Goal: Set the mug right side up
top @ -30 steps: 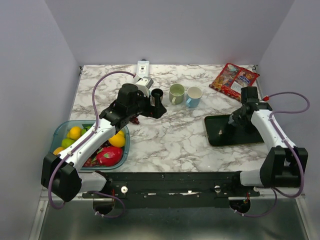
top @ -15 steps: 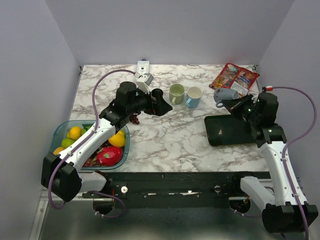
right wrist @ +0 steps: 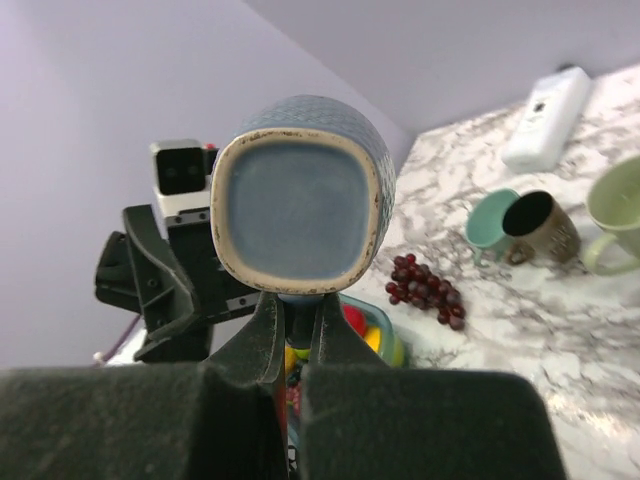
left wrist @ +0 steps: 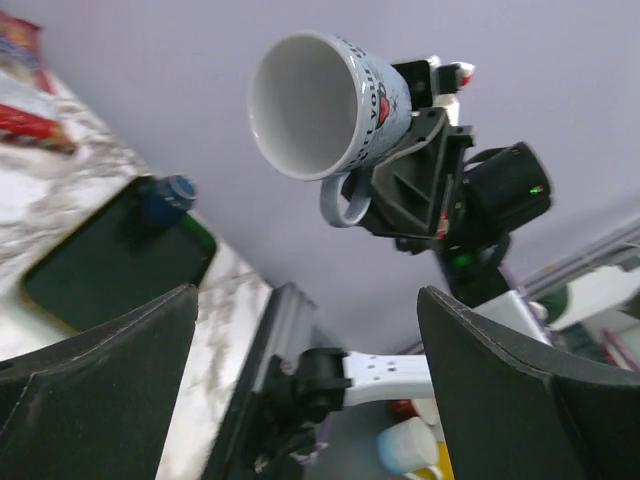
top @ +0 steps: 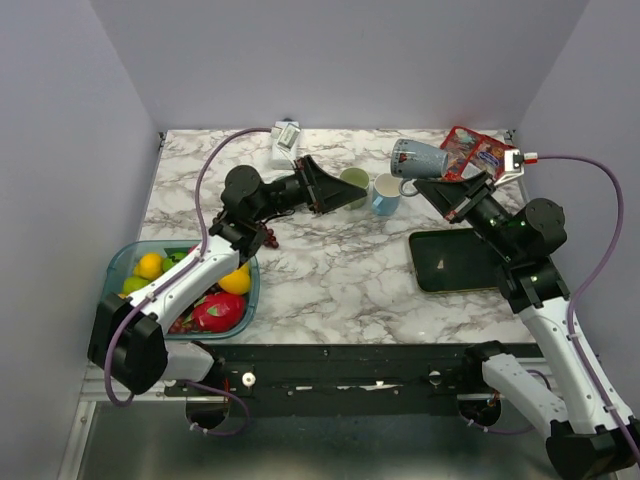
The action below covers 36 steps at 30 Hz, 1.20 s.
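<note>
A blue-grey mug [top: 418,158] hangs in the air on its side over the back right of the table, its mouth facing left. My right gripper [top: 447,192] is shut on its handle. In the right wrist view the mug's flat base [right wrist: 300,208] faces the camera, and the fingers [right wrist: 262,330] pinch the handle just below it. My left gripper [top: 335,190] is raised and open, pointing right at the mug with a gap between them. The left wrist view looks into the mug's white inside [left wrist: 305,100]; its handle [left wrist: 343,203] hangs below, and the left gripper [left wrist: 305,300] holds nothing.
A green mug [top: 354,181] and a light blue mug [top: 387,194] stand at the back middle. Snack packets [top: 480,152] lie at the back right and a black tray [top: 460,262] at the right. A fruit bowl [top: 118,262], grapes [right wrist: 425,290] and a white remote [top: 287,135] are on the left.
My right arm has lifted the mug from the tray, up and to the left, and turned its mouth leftward. My left gripper has tilted up and swung right, and now points at it.
</note>
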{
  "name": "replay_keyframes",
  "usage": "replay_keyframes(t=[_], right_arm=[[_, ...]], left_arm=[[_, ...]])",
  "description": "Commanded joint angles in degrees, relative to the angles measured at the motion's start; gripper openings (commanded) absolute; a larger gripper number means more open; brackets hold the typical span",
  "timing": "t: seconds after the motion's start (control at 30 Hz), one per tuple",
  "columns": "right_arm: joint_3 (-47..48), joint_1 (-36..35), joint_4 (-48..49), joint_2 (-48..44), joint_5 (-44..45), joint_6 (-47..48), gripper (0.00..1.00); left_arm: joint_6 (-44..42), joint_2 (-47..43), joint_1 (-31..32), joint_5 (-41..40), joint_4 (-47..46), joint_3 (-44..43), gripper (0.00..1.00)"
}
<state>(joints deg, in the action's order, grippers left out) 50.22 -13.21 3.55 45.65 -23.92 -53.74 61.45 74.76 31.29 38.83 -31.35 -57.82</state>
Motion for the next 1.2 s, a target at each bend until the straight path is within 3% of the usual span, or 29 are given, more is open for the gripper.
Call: replay_keyframes(t=[0.0,0.17,0.5,0.67,0.77,0.9,1.07,1.13,1.17], right_arm=[[-0.3,-1.2,13.6,-0.6,-3.3,-0.7,0.01],[0.4,-2.4,16.7,0.0,-4.3,-1.1,0.01],[-1.7,-3.5,17.6,-0.6,-3.2,-1.2,0.01],[-1.9,-3.7,17.6,-0.7,-3.1,-0.9,0.01],[-2.1,-3.7,17.6,-0.8,-3.1,-0.9,0.01],[-2.7,-3.7,17.5,-1.1,-3.1,-1.0,0.01],[-3.0,-3.8,16.2,-1.6,-3.8,-0.7,0.01],[-2.8,-3.8,14.8,-1.6,-4.5,0.0,0.01],[-2.6,-3.8,14.1,-1.7,-4.9,0.7,0.01]], left_arm=[[10.5,3.2,3.8,3.2,-12.0,-2.5,0.99],[11.1,7.1,6.9,2.1,-12.0,-6.6,0.95],[12.0,12.1,9.3,-0.8,-11.1,-13.2,0.57],[12.6,13.0,10.1,-2.8,-11.2,-12.7,0.53],[13.0,13.3,10.4,-3.9,-11.6,-12.9,0.45],[12.6,13.7,10.5,-4.9,-10.2,-13.7,0.25],[11.2,13.8,10.7,-5.4,-9.7,-13.8,0.16],[10.7,13.9,10.7,-5.5,-9.4,-13.9,0.01],[10.4,13.8,10.7,-5.5,-9.4,-14.0,0.00]])
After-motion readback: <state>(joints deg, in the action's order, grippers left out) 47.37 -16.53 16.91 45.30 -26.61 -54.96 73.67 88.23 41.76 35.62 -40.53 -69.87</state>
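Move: My right hand already holds the patterned mug by its handle. The mug lies on its side with its mouth towards my left hand; its middle is about 4 cm ahead, 1 cm left and 4 cm above the right hand. From my open left hand, the patterned mug is some 11 cm right, 4 cm ahead and 5 cm higher. Some 31 cm below the left hand stand the light blue mug, 18 cm ahead and 7 cm right, and the green mug, 19 cm straight ahead. I reach my left hand about 8 cm to the right, rising some 4 cm and easing slightly back, in under the patterned mug's rim, and close its wide-open fingers on the handle until they stop partly open, pinching it. My right hand lifts the mug about 3 cm, drawing slightly back and left and tipping up some 10 degrees, then holds steady, still gripping the handle. ##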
